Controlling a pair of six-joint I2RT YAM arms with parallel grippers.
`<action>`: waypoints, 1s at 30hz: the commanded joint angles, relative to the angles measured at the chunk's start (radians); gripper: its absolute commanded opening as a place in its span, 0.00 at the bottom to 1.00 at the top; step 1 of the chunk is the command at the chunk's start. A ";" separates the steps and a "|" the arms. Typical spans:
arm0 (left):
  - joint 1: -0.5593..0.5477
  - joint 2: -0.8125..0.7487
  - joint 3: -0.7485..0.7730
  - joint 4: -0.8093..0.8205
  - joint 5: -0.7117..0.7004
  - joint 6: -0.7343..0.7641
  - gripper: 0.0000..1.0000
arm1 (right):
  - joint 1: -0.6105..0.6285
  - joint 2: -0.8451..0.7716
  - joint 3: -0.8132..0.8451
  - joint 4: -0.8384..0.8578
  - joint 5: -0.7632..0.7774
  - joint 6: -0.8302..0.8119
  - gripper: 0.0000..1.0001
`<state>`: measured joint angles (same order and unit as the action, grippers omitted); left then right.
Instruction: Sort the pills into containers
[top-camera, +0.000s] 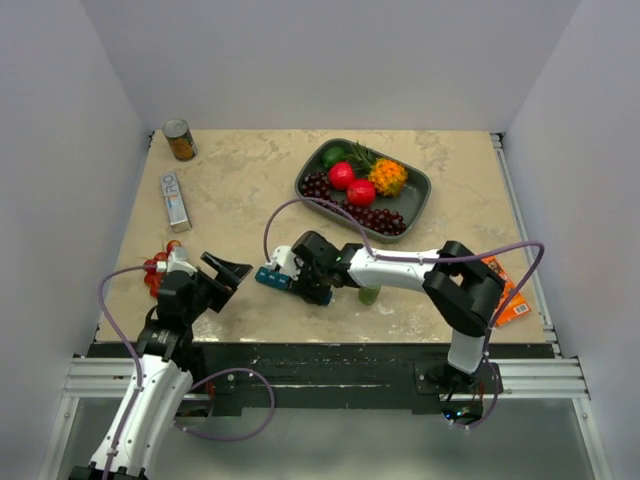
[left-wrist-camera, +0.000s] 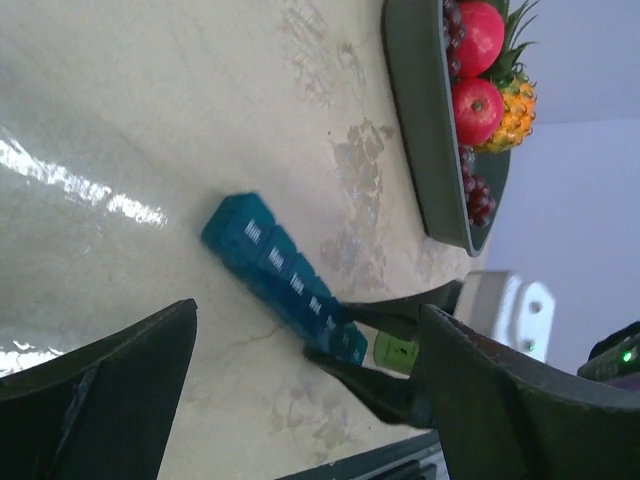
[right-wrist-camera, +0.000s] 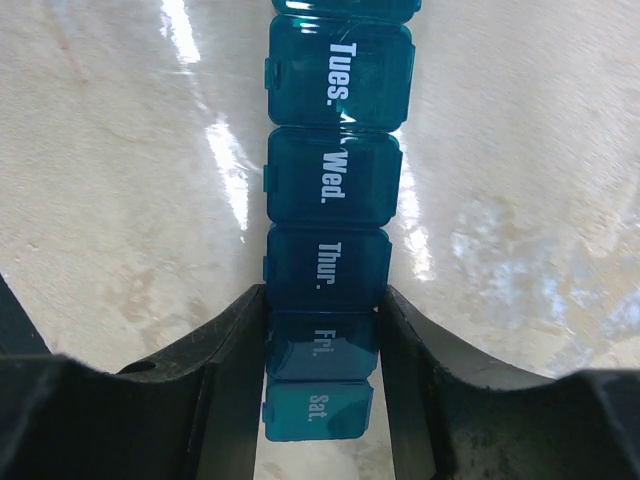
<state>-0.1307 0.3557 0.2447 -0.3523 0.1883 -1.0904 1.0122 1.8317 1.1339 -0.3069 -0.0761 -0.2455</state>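
Note:
The containers (top-camera: 272, 277) are a teal strip of day-labelled compartments lying flat near the table's front middle, with every visible lid closed. My right gripper (top-camera: 297, 277) straddles the strip's near end. In the right wrist view its fingers (right-wrist-camera: 240, 340) press against both sides of the containers (right-wrist-camera: 330, 190) at the "Fri." cell. My left gripper (top-camera: 226, 271) hovers open to the left of the strip, nothing between its fingers (left-wrist-camera: 120, 380). The left wrist view shows the containers (left-wrist-camera: 265, 250) and the right gripper (left-wrist-camera: 345, 335) ahead. No pills are in view.
A small green bottle (top-camera: 369, 294) stands under the right arm. A dark grey fruit tray (top-camera: 421, 203) sits behind. A can (top-camera: 180, 140) and a white box (top-camera: 175, 198) lie at back left, a red cluster (top-camera: 155, 270) beside the left arm, an orange packet (top-camera: 508, 295) at right.

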 joint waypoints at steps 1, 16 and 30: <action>0.006 0.003 -0.080 0.139 0.123 -0.146 0.94 | -0.096 -0.086 0.066 -0.029 -0.158 0.031 0.17; -0.081 0.269 -0.108 0.608 0.254 -0.313 0.92 | -0.139 -0.158 0.115 -0.081 -0.393 0.040 0.15; -0.228 0.462 -0.085 0.774 0.148 -0.350 0.57 | -0.139 -0.166 0.107 -0.089 -0.458 0.029 0.15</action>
<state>-0.3401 0.7799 0.1066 0.3191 0.3691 -1.4235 0.8711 1.6932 1.2114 -0.4049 -0.4896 -0.2199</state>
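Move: The right hand already grips the pill box near its Thur./Fri. end, so the box's middle lies about 3 cm left and 2 cm ahead of that hand, level with it. From the open left hand the box's middle is some 13 cm right, barely 1 cm back and about 9 cm below. The green pill bottle stands roughly 14 cm right of the right hand; the tomatoes lie about 19 cm left and 4 cm ahead of the left hand. Keeping its pinch on the pill box, the right hand swings forward about 3 cm, then raises the box some 8 cm while easing back, tilting the free end up. The left hand dips nearly 3 cm and recovers, travelling about 9 cm right to the box's free end, rolling its left side down some 20 degrees and turning clockwise; its fingers begin closing around that end, a firm hold not yet visible. ##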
